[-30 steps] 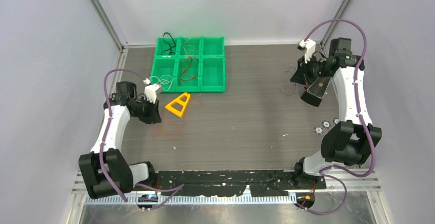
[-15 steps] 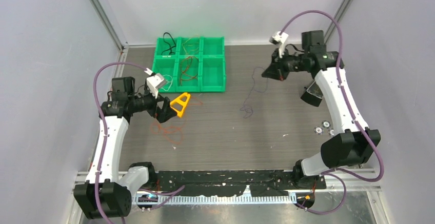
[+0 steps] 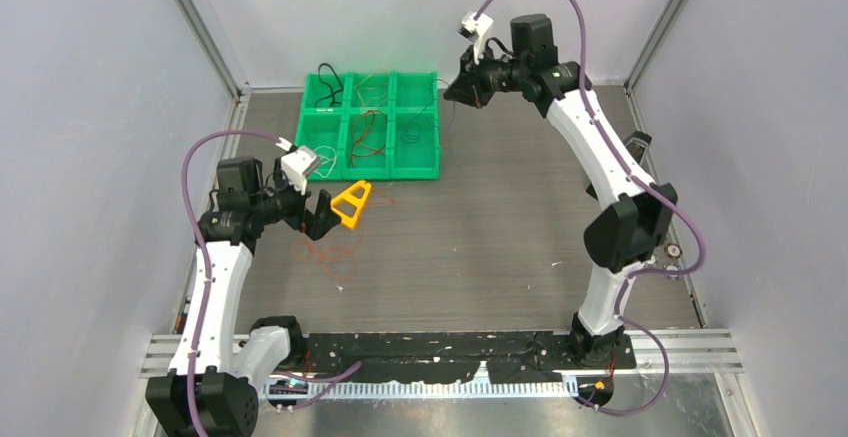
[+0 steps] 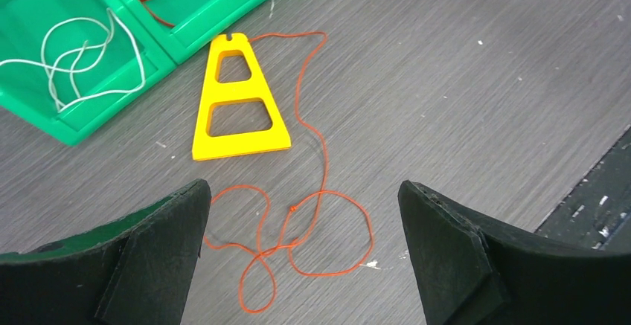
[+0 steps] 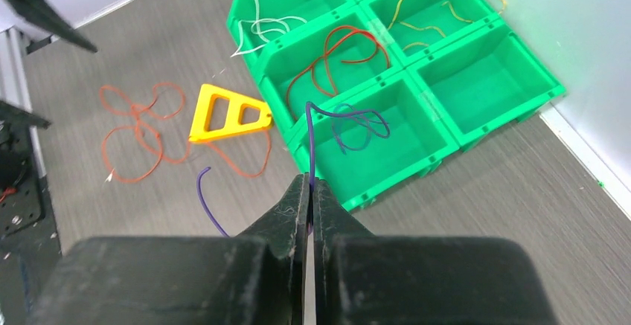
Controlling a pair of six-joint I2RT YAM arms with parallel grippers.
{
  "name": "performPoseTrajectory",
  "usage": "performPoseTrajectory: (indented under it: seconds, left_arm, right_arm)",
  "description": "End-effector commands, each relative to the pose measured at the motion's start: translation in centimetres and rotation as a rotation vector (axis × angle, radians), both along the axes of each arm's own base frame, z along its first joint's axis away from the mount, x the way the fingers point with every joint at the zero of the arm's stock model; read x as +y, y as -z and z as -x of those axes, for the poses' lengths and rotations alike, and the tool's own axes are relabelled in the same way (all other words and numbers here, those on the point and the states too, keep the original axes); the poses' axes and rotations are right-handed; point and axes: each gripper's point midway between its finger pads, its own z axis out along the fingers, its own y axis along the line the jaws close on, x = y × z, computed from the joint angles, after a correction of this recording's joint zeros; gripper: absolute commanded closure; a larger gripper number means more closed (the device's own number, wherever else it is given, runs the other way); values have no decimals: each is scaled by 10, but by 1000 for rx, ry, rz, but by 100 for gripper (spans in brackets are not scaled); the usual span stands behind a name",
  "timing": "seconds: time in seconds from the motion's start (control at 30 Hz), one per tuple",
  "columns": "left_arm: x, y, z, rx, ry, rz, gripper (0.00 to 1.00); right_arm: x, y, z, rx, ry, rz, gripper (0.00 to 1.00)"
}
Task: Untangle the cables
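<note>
An orange cable (image 4: pixel 298 228) lies in loose loops on the table, below my left gripper (image 4: pixel 301 185), which is open and holds nothing. In the top view this orange cable (image 3: pixel 325 252) sits mostly just below the left gripper (image 3: pixel 322 212). My right gripper (image 5: pixel 308 184) is shut on a purple cable (image 5: pixel 350 120), whose coil hangs into a front compartment of the green tray (image 5: pixel 484 79). One free purple end sticks out to the left of the fingers. The right gripper (image 3: pixel 462 90) hovers over the tray's far right corner. White (image 5: pixel 260 24), red (image 5: pixel 335 61), yellow (image 5: pixel 439 5) and black (image 3: pixel 328 82) cables lie in other compartments.
A yellow triangular frame (image 3: pixel 350 204) lies flat between the green tray (image 3: pixel 390 173) and the orange cable. A black strip (image 3: pixel 450 342) runs along the near edge. A small round part (image 3: pixel 675 250) sits by the right wall. Grey walls close in on three sides.
My left gripper opened and lifted off the orange cable, which stays on the table. The right arm swung left from the right side to above the tray, carrying the purple cable.
</note>
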Motion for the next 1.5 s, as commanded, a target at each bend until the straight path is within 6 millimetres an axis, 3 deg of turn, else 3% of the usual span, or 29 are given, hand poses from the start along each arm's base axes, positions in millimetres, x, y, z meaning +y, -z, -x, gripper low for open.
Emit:
performPoseTrajectory:
  seconds: [0.0,0.03,0.2,0.3,0.57,0.73,0.93,1.03,1.17,1.3,1.47]
  left_arm:
    - [11,-4,-14,-71,-53,-46,1]
    - [12,-5,-15,-74,-62,-47,0]
    - [14,-5,-18,-64,-92,-41,0]
    - [16,-1,-18,-55,-100,-41,0]
    - [19,5,-20,-30,-121,-45,0]
    - [23,8,-20,-12,-140,-49,0]
    - [24,11,-16,7,-146,-50,1]
    - [25,13,-14,20,-148,-58,0]
    - [28,19,-13,51,-141,-83,0]
    - [41,45,-10,143,-103,-192,0]
    - [56,75,-4,189,87,-372,0]
  right_arm:
    - [20,-13,-28,-39,26,-35,95]
    - [25,-14,-31,-43,23,-36,95]
    - [42,38,-60,-6,50,45,95]
    - [48,61,-66,-10,57,98,94]
    - [72,165,-78,26,67,286,95]
    - [91,201,-84,-40,81,349,95]
    - [90,232,-105,-141,176,436,95]
    - [93,232,-104,-152,163,448,88]
    - [88,214,-94,-148,164,433,65]
    - [79,177,-84,-157,187,403,53]
    - [78,116,-57,-140,146,292,27]
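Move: The right hand holds the blue cable high up. The bin's empty front-right compartment, where the cable is taken, lies about 10 cm ahead, 10 cm left and 30 cm below; the front-middle compartment with the red cable is 11 cm farther left, and the yellow tool some 8 cm back and 24 cm left of the hand. From the empty left hand the orange cable lies about 5 cm back, 2 cm left and 19 cm below, the yellow tool 9 cm ahead, 2 cm right. The right hand carries the blue cable forward and left, then plunges about 27 cm down into the front-right compartment, its left-pointing fingers dipping some 30 degrees more steeply downward, opens them there to let go of the cable, and starts back up by 3 to 4 cm. The left hand, fingers staying wide open, eases slightly left and down over the orange cable, then drops faster towards it near the end, about 7 cm down and 4 cm left in all, without reaching it. ##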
